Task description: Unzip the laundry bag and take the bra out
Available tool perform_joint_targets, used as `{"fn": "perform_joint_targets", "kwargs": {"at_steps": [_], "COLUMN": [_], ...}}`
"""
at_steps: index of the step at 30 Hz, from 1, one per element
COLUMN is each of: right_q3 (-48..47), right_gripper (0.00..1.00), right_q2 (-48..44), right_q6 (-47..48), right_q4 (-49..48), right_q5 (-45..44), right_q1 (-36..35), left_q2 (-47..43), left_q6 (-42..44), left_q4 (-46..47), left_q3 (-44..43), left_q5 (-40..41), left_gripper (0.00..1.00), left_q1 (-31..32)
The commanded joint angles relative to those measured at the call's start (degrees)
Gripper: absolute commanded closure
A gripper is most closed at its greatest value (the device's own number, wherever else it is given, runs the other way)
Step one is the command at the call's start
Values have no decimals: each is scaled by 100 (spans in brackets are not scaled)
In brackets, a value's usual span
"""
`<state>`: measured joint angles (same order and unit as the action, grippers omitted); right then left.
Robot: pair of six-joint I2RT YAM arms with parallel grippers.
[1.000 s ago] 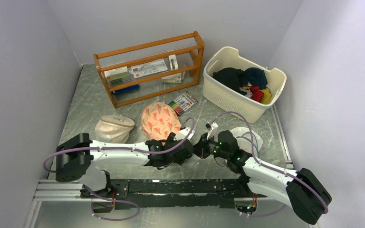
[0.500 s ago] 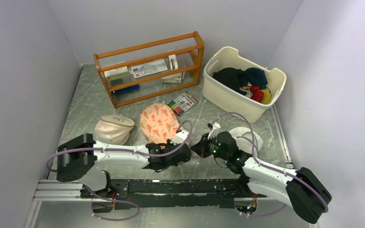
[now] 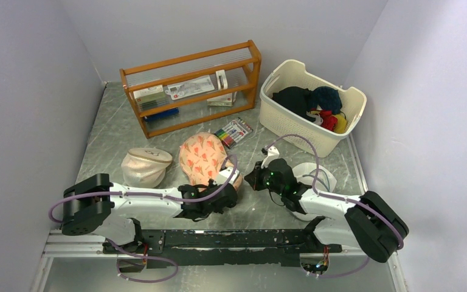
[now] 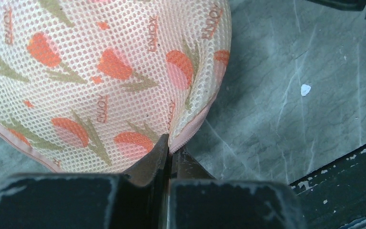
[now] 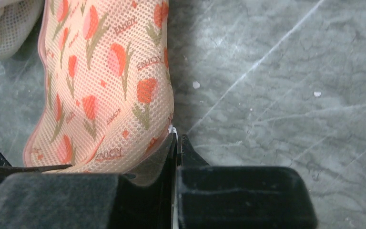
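The laundry bag (image 3: pixel 202 155) is a peach mesh pouch with orange flowers, lying mid-table and zipped shut. In the left wrist view my left gripper (image 4: pixel 168 145) is shut on the pink zip edging at the near corner of the laundry bag (image 4: pixel 100 71). From above, the left gripper (image 3: pixel 230 185) sits at the bag's near right end. My right gripper (image 3: pixel 250 180) meets it from the right. In the right wrist view the right gripper (image 5: pixel 177 138) is shut on a thin white tab at the rim of the laundry bag (image 5: pixel 105 86), seemingly the zip pull. The bra is hidden.
A beige domed pouch (image 3: pixel 146 164) lies left of the bag. Behind stand a wooden rack (image 3: pixel 191 85), a pack of markers (image 3: pixel 234 131) and a cream basket (image 3: pixel 292 131) of dark and red clothes. A white mesh disc (image 3: pixel 319 173) lies under the right arm.
The left gripper closed on the bag's near edge. The bag shifted slightly left. The right arm swung in closer to the bag, its jaws staying shut.
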<state>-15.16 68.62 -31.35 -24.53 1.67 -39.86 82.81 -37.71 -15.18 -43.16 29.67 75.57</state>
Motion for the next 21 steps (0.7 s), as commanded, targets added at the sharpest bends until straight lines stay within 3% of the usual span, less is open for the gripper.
{"fn": "perform_joint_targets", "kwargs": {"at_steps": [1, 5, 8, 10, 14, 21], "right_q3": [-107, 131, 138, 101, -48, -838], "right_gripper": [100, 100, 100, 95, 72, 50], "right_q2": [-134, -629, -1014, -1271, -1747, -1504], "right_q6": [370, 264, 111, -28, 8, 709], "right_q4": [71, 454, 970, 1284, 1729, 2405], "right_q5": [-560, -541, -589, -509, -279, -52], "right_q1": [110, 110, 110, 109, 101, 41], "left_q2": [-117, -197, -261, -384, -860, -2056], "left_q6": [135, 219, 252, 366, 689, 989], "left_q4": [-123, -8, 9, -7, -36, -87], "left_q3": [21, 10, -62, -185, -470, -590], "left_q5": [-229, -332, -426, -599, -964, -1753], "left_gripper": [89, 76, 48, 36, 24, 19], "left_q1": [2, -6, -19, -56, -287, -1689]}}
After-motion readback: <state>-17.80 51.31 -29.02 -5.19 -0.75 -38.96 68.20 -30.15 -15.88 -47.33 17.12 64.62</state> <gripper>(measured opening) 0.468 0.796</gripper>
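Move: The laundry bag's middle lies some 16 cm ahead of the left hand, 4 cm to its left and 2 cm below; the left fingers still pinch its bunched near end. From the right hand that middle is roughly 7 cm ahead and 14 cm to the left, the white zip pull right at the shut fingertips. The pen pack lies about 28 cm ahead and 5 cm right of the left hand, the round bag 15 cm ahead and 26 cm left. Upwards and slightly forward goes the left hand once its fingers have opened wide and let go of the bag's near end: barely moving at first, then climbing quickly about 10 cm over the bag, rolling some 15 degrees. The right hand rises about 4 cm while easing to its right, its fingers opening about halfway beside the zip pull and leaving the bag's edge. ##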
